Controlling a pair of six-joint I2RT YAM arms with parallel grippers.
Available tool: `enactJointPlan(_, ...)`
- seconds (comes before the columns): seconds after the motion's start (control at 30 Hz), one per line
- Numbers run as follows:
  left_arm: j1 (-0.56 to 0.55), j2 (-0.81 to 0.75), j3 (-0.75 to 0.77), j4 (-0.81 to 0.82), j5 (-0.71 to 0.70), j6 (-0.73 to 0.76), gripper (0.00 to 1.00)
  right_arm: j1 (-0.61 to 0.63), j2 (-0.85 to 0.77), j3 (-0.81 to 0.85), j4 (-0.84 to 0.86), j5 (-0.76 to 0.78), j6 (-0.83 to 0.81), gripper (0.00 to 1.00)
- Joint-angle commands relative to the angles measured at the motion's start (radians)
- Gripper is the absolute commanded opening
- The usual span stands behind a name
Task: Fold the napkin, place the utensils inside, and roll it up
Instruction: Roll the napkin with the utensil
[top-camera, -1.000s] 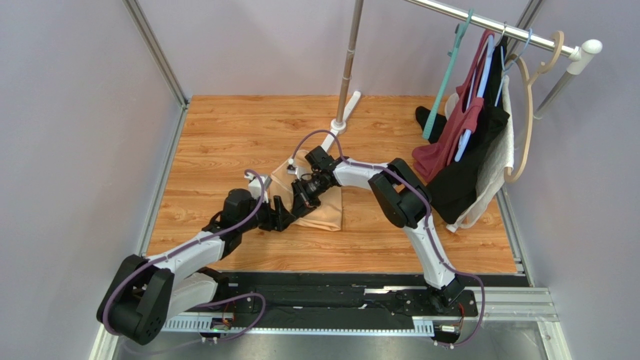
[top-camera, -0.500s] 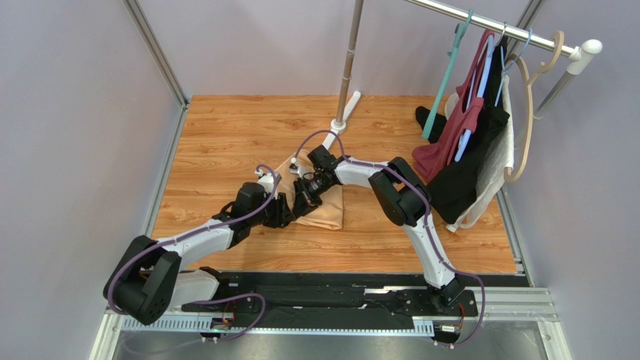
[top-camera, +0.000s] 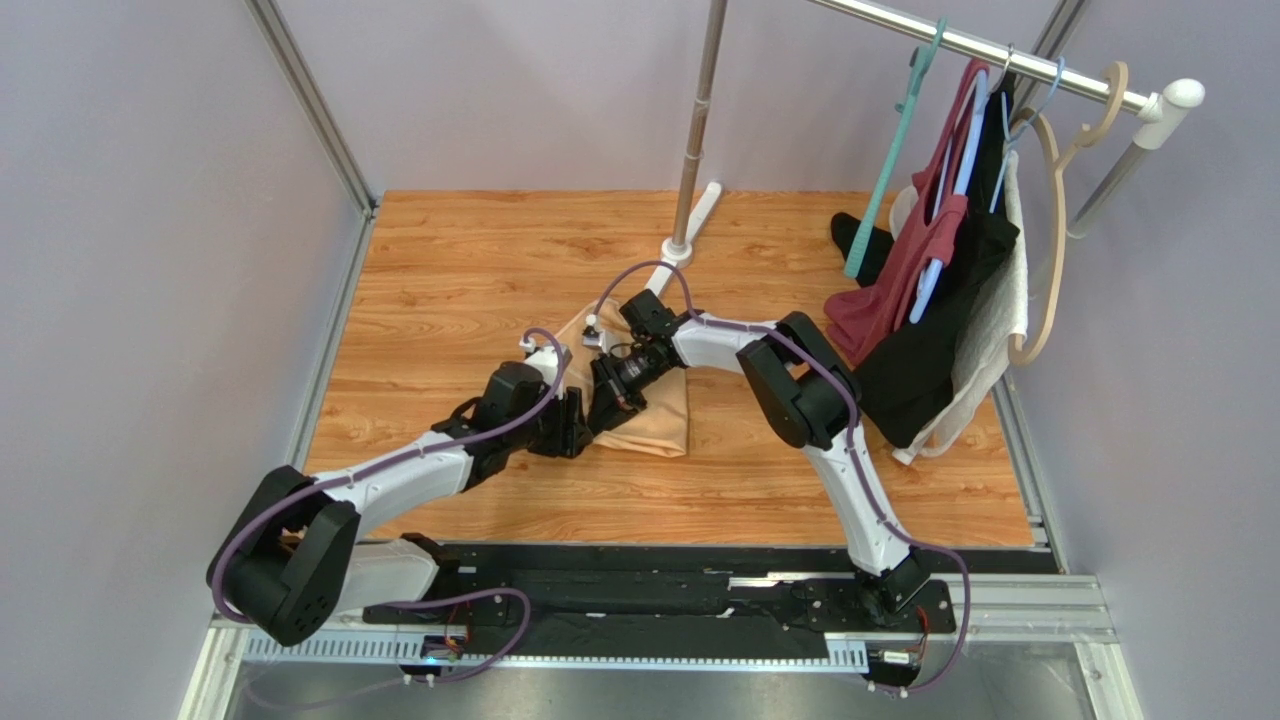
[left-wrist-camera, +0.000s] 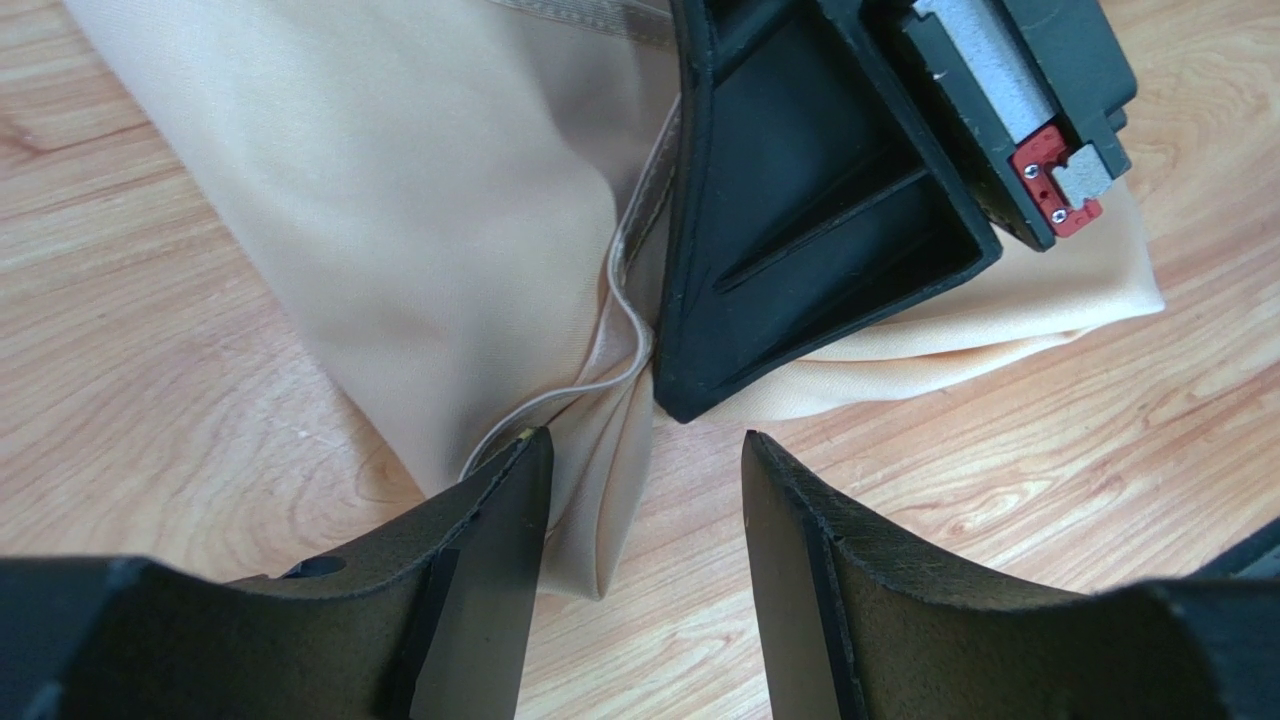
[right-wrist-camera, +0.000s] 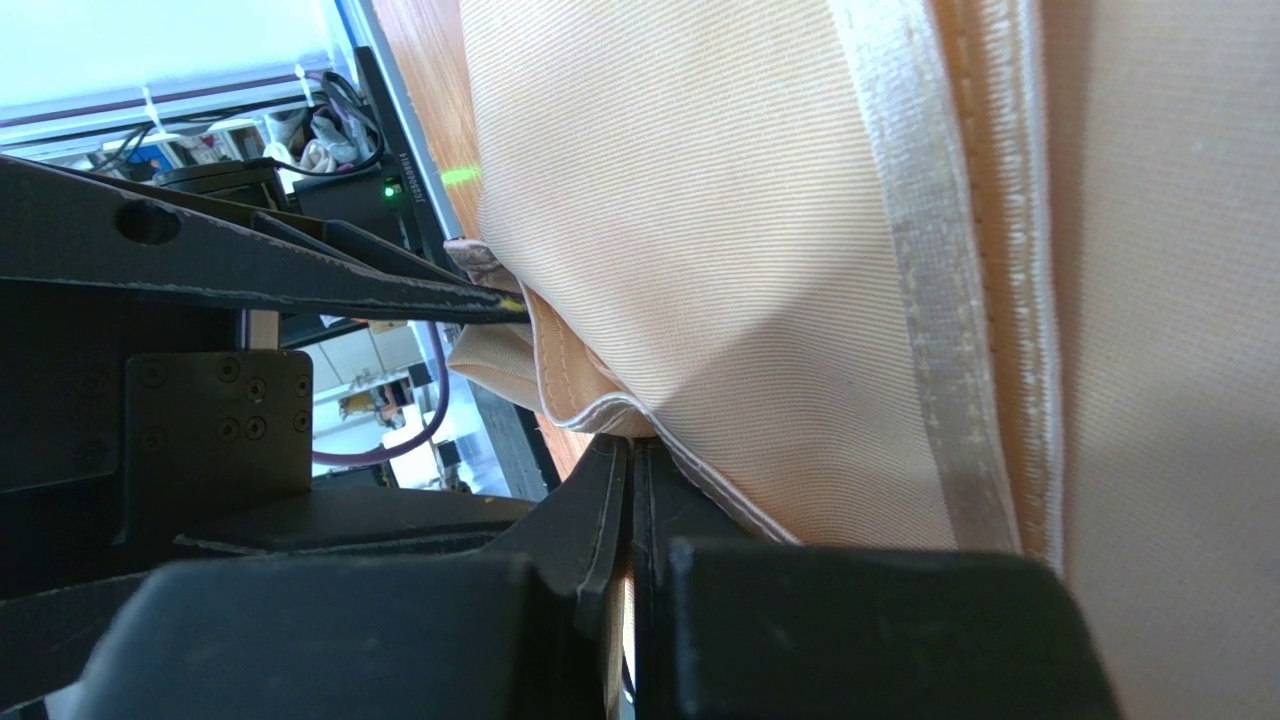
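The peach-tan napkin (top-camera: 657, 425) lies folded on the wooden table, its near-left edge lifted. My right gripper (top-camera: 613, 393) is shut on that edge; in the right wrist view the stitched hem (right-wrist-camera: 706, 473) runs into the closed jaws (right-wrist-camera: 631, 458). My left gripper (top-camera: 573, 431) stands open just left of it. In the left wrist view a hanging fold of napkin (left-wrist-camera: 601, 495) sits between the left fingers (left-wrist-camera: 646, 450), close to the left one and not clamped. The right gripper's black finger (left-wrist-camera: 796, 225) presses on the cloth just beyond. The utensils are out of view.
A metal pole with a white foot (top-camera: 694, 210) stands behind the napkin. Dark red, black and white garments (top-camera: 939, 300) hang on a rail at the right. The cage post (top-camera: 323, 120) borders the table's left side, and the arms' base rail (top-camera: 676, 563) runs along the near edge.
My left arm has kept its gripper beside the napkin's lifted edge. Its jaws stand somewhat narrower. The right gripper has kept its hold in place.
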Motion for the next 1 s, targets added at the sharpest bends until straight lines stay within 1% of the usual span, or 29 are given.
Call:
enactJointPlan(0.0, -0.013, -0.024, 0.045, -0.081, -0.060, 0.003, 0.59, -0.024, 0.033, 0.011, -0.011, 0.048, -0.001, 0.00)
enactJointPlan(0.1, -0.015, -0.033, 0.053, -0.093, -0.074, 0.001, 0.63, -0.024, 0.033, 0.011, -0.011, 0.048, -0.001, 0.00)
enactJointPlan(0.2, -0.015, -0.010, 0.060, -0.110, -0.084, -0.009, 0.63, -0.026, 0.033, 0.014, -0.014, 0.048, -0.002, 0.00)
enactJointPlan(0.27, -0.015, 0.008, 0.077, -0.136, -0.103, -0.019, 0.59, -0.026, 0.032, 0.019, -0.013, 0.045, -0.001, 0.00)
enactJointPlan(0.33, -0.018, 0.014, 0.087, -0.145, -0.112, -0.023, 0.52, -0.027, 0.032, 0.020, -0.014, 0.045, 0.001, 0.00)
enactJointPlan(0.5, -0.019, 0.048, 0.108, -0.153, -0.112, -0.017, 0.40, -0.029, 0.038, 0.029, -0.017, 0.043, 0.004, 0.00)
enactJointPlan(0.67, -0.019, 0.100, 0.143, -0.194, -0.112, -0.009, 0.35, -0.029, 0.046, 0.033, -0.017, 0.045, 0.004, 0.00)
enactJointPlan(0.73, -0.019, 0.108, 0.162, -0.220, -0.139, 0.001, 0.28, -0.030, 0.046, 0.033, -0.016, 0.045, 0.004, 0.00)
enactJointPlan(0.77, -0.019, 0.111, 0.168, -0.228, -0.144, 0.001, 0.22, -0.029, 0.037, 0.033, -0.016, 0.042, 0.001, 0.00)
enactJointPlan(0.8, -0.018, 0.116, 0.177, -0.234, -0.143, 0.004, 0.10, -0.030, 0.032, 0.030, -0.014, 0.043, -0.001, 0.00)
enactJointPlan(0.87, -0.019, 0.140, 0.183, -0.247, -0.126, 0.004, 0.01, -0.029, 0.020, 0.023, -0.013, 0.043, -0.001, 0.00)
enactJointPlan(0.93, -0.019, 0.166, 0.197, -0.253, -0.121, 0.008, 0.00, -0.029, -0.005, 0.011, -0.013, 0.043, -0.006, 0.01)
enactJointPlan(0.97, -0.019, 0.172, 0.202, -0.256, -0.120, 0.009, 0.00, -0.029, -0.016, 0.003, -0.010, 0.043, -0.013, 0.06)
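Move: The near-left folded corner of the napkin, my left hand's target, is about 1 cm ahead, 1 cm left and 1 cm below that hand, nearly between its open fingers. My right hand's closed fingertips stand some 3 cm ahead and 1 cm right, already pinching the edge. The napkin's near-right corner is roughly 14 cm right and 2 cm back, its far corner 17 cm ahead and 2 cm right. From my right hand, the target is about 2 cm back and 2 cm left. I slip my half-open left fingers about 1 cm left over the napkin's near-left corner, then ease them roughly 1 cm down and 1 cm forward, rolling the wrist some 10 degrees so its left side rises. They shut fully, pinching the folded layers right beside my right fingertips, while my right hand keeps its pinch almost still. ##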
